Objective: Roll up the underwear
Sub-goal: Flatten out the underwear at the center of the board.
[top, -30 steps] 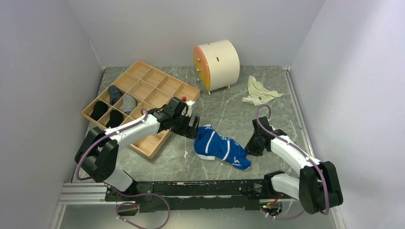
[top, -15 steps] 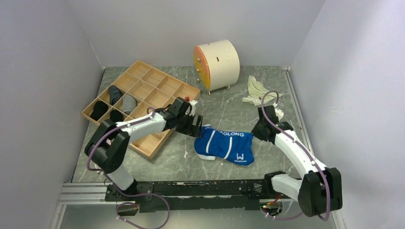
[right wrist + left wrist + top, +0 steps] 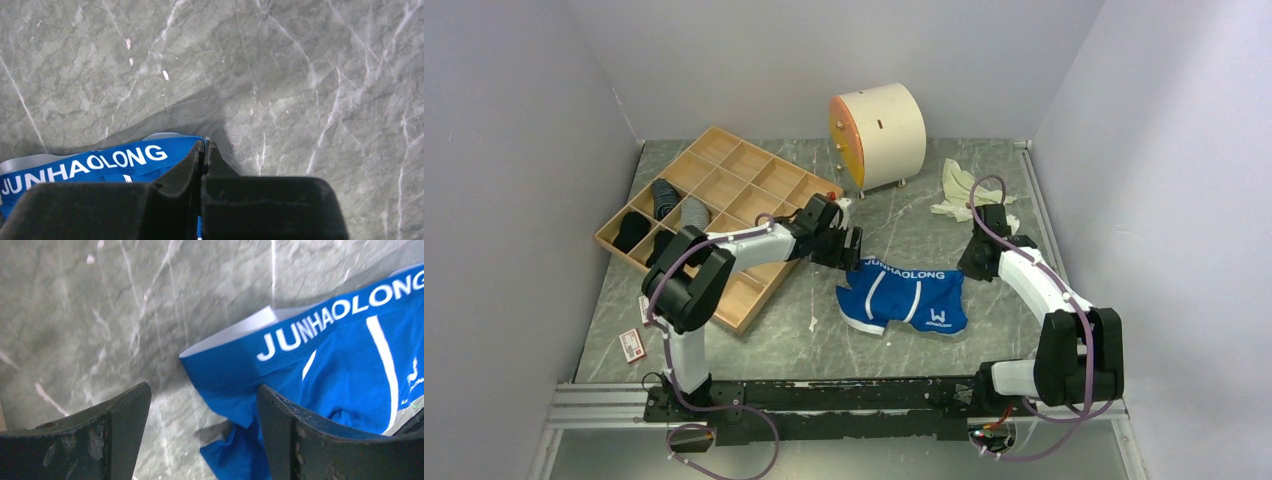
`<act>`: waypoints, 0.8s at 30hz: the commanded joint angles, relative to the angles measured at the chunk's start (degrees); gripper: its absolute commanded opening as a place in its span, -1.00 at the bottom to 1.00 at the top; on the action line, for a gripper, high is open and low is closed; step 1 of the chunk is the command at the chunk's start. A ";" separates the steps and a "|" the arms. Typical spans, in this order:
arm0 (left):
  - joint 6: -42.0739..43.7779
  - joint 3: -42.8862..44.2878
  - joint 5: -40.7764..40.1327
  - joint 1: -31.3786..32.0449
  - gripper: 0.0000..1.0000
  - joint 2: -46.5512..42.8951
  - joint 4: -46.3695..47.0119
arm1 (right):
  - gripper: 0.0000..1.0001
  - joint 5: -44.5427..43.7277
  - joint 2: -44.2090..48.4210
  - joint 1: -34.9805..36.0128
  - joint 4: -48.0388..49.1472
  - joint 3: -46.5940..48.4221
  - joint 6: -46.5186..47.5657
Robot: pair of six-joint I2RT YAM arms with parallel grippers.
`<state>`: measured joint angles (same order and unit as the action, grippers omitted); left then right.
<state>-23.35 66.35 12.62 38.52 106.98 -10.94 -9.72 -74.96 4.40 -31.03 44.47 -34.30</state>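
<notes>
Blue underwear (image 3: 906,293) with a white-lettered JUNHAOLONG waistband lies spread on the grey marble table, waistband at the far side. My left gripper (image 3: 852,252) is open at the waistband's left end; in the left wrist view the jaws stand wide apart over that corner (image 3: 235,365) without gripping it. My right gripper (image 3: 970,266) is shut on the waistband's right end; in the right wrist view the blue band (image 3: 115,161) runs into the closed jaws.
A wooden compartment tray (image 3: 724,195) with rolled dark and grey garments stands at the left, under my left arm. A round white drawer unit (image 3: 879,135) stands at the back. A crumpled cream cloth (image 3: 964,190) lies at the back right. A small card (image 3: 632,345) lies front left.
The underwear went from a bunched heap to stretched flat, waistband pulled wide. My right gripper moved farther back and right with its end. My left gripper moved farther back and now stands open.
</notes>
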 commanded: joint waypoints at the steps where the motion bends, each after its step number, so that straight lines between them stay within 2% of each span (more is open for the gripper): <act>1: -0.68 4.88 -0.84 -0.10 0.60 3.01 1.65 | -1.00 1.04 0.07 -0.37 1.58 3.19 3.79; 3: -0.93 5.63 -2.23 -0.03 0.53 3.87 0.73 | -1.00 1.79 0.16 -0.37 1.49 3.47 4.35; 6: -1.20 4.81 -2.36 -0.04 0.32 4.12 1.58 | -1.00 1.98 0.44 -0.36 1.31 3.48 4.73; 12: 0.82 5.82 -5.30 1.84 0.10 5.66 -2.09 | -1.00 3.85 0.43 -0.36 0.96 3.60 5.43; 20: 0.86 5.46 -12.49 5.83 0.07 5.29 -6.64 | -1.00 3.98 1.20 -0.36 0.45 4.26 5.40; 24: 1.05 6.94 -18.66 7.96 0.04 6.57 -9.07 | -1.00 4.43 1.39 -0.38 0.42 4.50 5.50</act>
<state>-22.98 72.16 0.36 44.51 111.63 -13.04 -5.67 -75.05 4.21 -30.96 46.24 -29.52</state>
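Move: The open left gripper's target, the left end of the underwear's waistband, lies about 1 cm ahead, 2 cm right and 3 cm below. The middle of the underwear is roughly 8 cm back and 10 cm right of this gripper, the wooden tray's middle some 6 cm ahead and 26 cm left, the drum about 18 cm ahead and 5 cm right. From the right hand, which already pinches the other end, the target is about 20 cm left, 2 cm ahead and 3 cm lower. Ease the left gripper forward and right by about 2 cm, then draw it a little back and farther right while sinking 1 cm in all, bringing the tips around the free waistband end. Narrow the fingers to about half open without shutting them, and tilt the wrist some 10 degrees, its left side rising. Keep the right gripper shut on its corner, easing that hand about 1 cm up, left and forward. ##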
